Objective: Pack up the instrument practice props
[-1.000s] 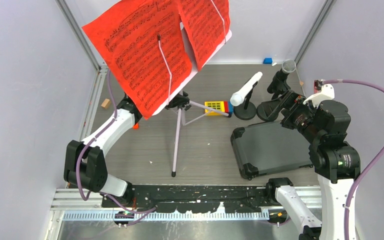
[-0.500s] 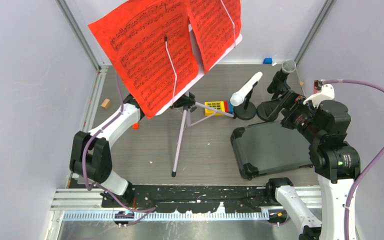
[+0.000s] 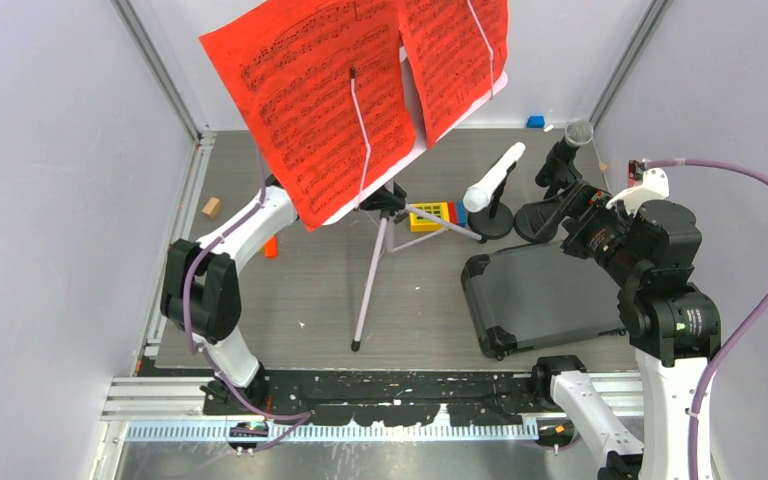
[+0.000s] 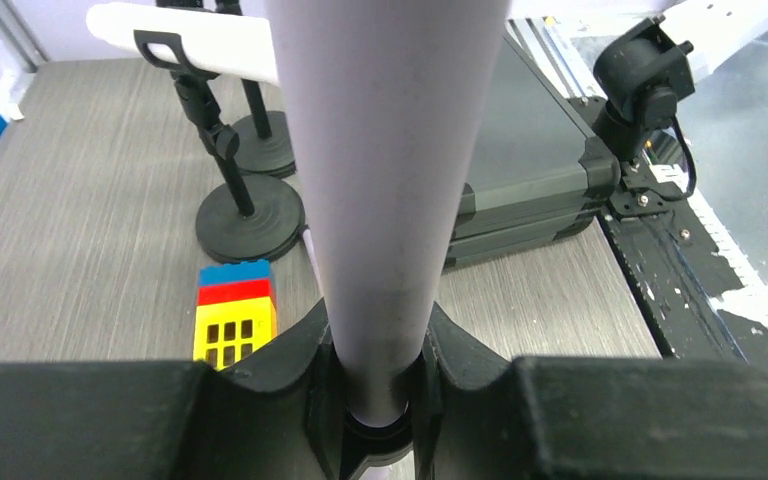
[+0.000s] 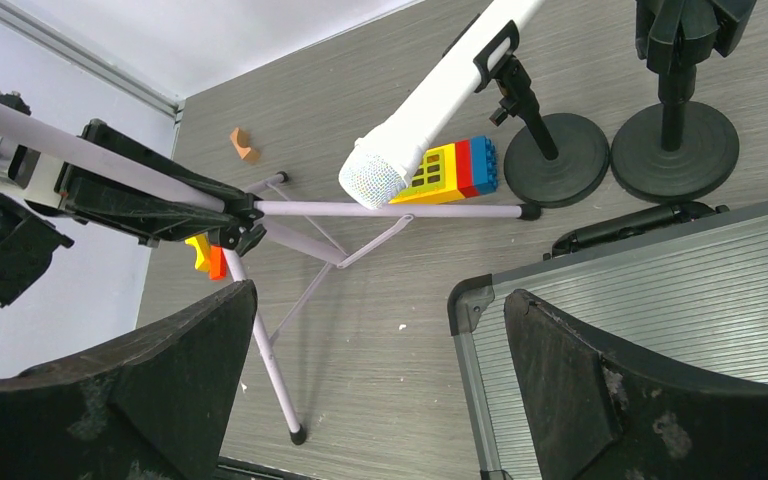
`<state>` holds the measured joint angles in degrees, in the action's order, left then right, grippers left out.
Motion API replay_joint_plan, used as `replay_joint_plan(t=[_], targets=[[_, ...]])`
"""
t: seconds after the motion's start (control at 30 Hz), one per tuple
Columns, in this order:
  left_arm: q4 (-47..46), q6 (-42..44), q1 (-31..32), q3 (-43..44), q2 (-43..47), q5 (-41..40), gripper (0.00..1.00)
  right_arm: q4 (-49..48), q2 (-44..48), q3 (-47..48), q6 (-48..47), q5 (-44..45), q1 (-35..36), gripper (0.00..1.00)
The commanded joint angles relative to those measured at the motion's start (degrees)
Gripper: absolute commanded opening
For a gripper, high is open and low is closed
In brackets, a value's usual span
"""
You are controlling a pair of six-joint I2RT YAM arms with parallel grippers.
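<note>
Two red sheet-music pages (image 3: pixel 330 110) lie on the pale lilac music desk (image 3: pixel 484 98), high in the top view. Its pole (image 4: pixel 385 200) passes between the fingers of my left gripper (image 4: pixel 380 390), which is shut on it just above the tripod legs (image 3: pixel 372 280). The white microphone (image 3: pixel 492 178) and the black grey-headed microphone (image 3: pixel 570 140) sit tilted in two black round-based holders (image 5: pixel 557 160) (image 5: pixel 675 150). My right gripper (image 5: pixel 380 300) hangs open and empty above the case's back edge, near the holders.
A dark hard case (image 3: pixel 545 295) lies shut at the front right. A yellow, red and blue toy block (image 3: pixel 432 215) lies by the tripod. A wooden block (image 3: pixel 211 207), an orange piece (image 3: pixel 271 247) and a small blue block (image 3: pixel 535 122) lie on the floor. Walls close in on both sides.
My left arm has swung right, carrying the stand and its red pages to the right. The right arm, the microphones and the case have not moved.
</note>
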<state>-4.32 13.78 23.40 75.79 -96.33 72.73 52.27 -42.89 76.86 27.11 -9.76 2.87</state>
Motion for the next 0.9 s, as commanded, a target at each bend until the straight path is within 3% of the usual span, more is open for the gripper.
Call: replay_joint_plan(t=[0.0,0.17,0.33,0.4,0.43,0.73,0.87], targets=[[19.17,9.75,1.39,7.61,-3.34,2.07,0.0,-0.92,-0.48,1.6,-0.57,-0.06,0.03,1.0],[35.87,23.6,1.1,12.89,-4.84,-3.8,0.02,-0.37,0.12,1.68,-1.02,0.59,0.03,1.0],[31.34,21.21,-0.06,9.23,-2.62,-7.07,0.16,-0.34,0.19,1.63,-1.1,0.28,0.02,1.0],[26.52,17.66,-0.4,7.12,-1.22,-7.43,0.65,-0.38,0.1,1.63,-1.1,0.05,0.01,1.0],[24.81,16.24,-0.45,6.5,-0.55,-7.64,0.77,-0.36,0.05,1.58,-1.08,-0.01,0.02,1.0],[17.5,9.06,-0.46,4.61,1.35,-8.82,0.94,-0.43,0.55,0.66,-1.1,0.03,0.02,1.0],[7.32,1.04,-0.45,0.44,3.6,-9.32,1.0,-0.48,0.96,0.31,-1.15,0.51,0.03,1.0]])
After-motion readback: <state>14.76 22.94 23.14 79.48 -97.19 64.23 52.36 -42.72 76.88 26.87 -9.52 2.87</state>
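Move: The left hand has its fingers shut on the music stand's pole, with the black tripod hub only about 3 cm straight below. From this hand the yellow block lies some 9 cm ahead, 11 cm right and 24 cm down; the white microphone is roughly 23 cm right, 7 cm ahead and 8 cm lower. The black case lies about 36 cm right and 12 cm back, 22 cm down. The idle right hand has the hub some 32 cm to its left, 10 cm ahead and 13 cm down. Hardly shifting at first, the left hand keeps its pinch on the pole while its fingers, pointing right, tip slightly downward. Then they spread wide and let go as the hand sinks about 3 cm to the level of the hub, drifting a centimetre or two left, still astride the pole and now tipped some 10 degrees. ##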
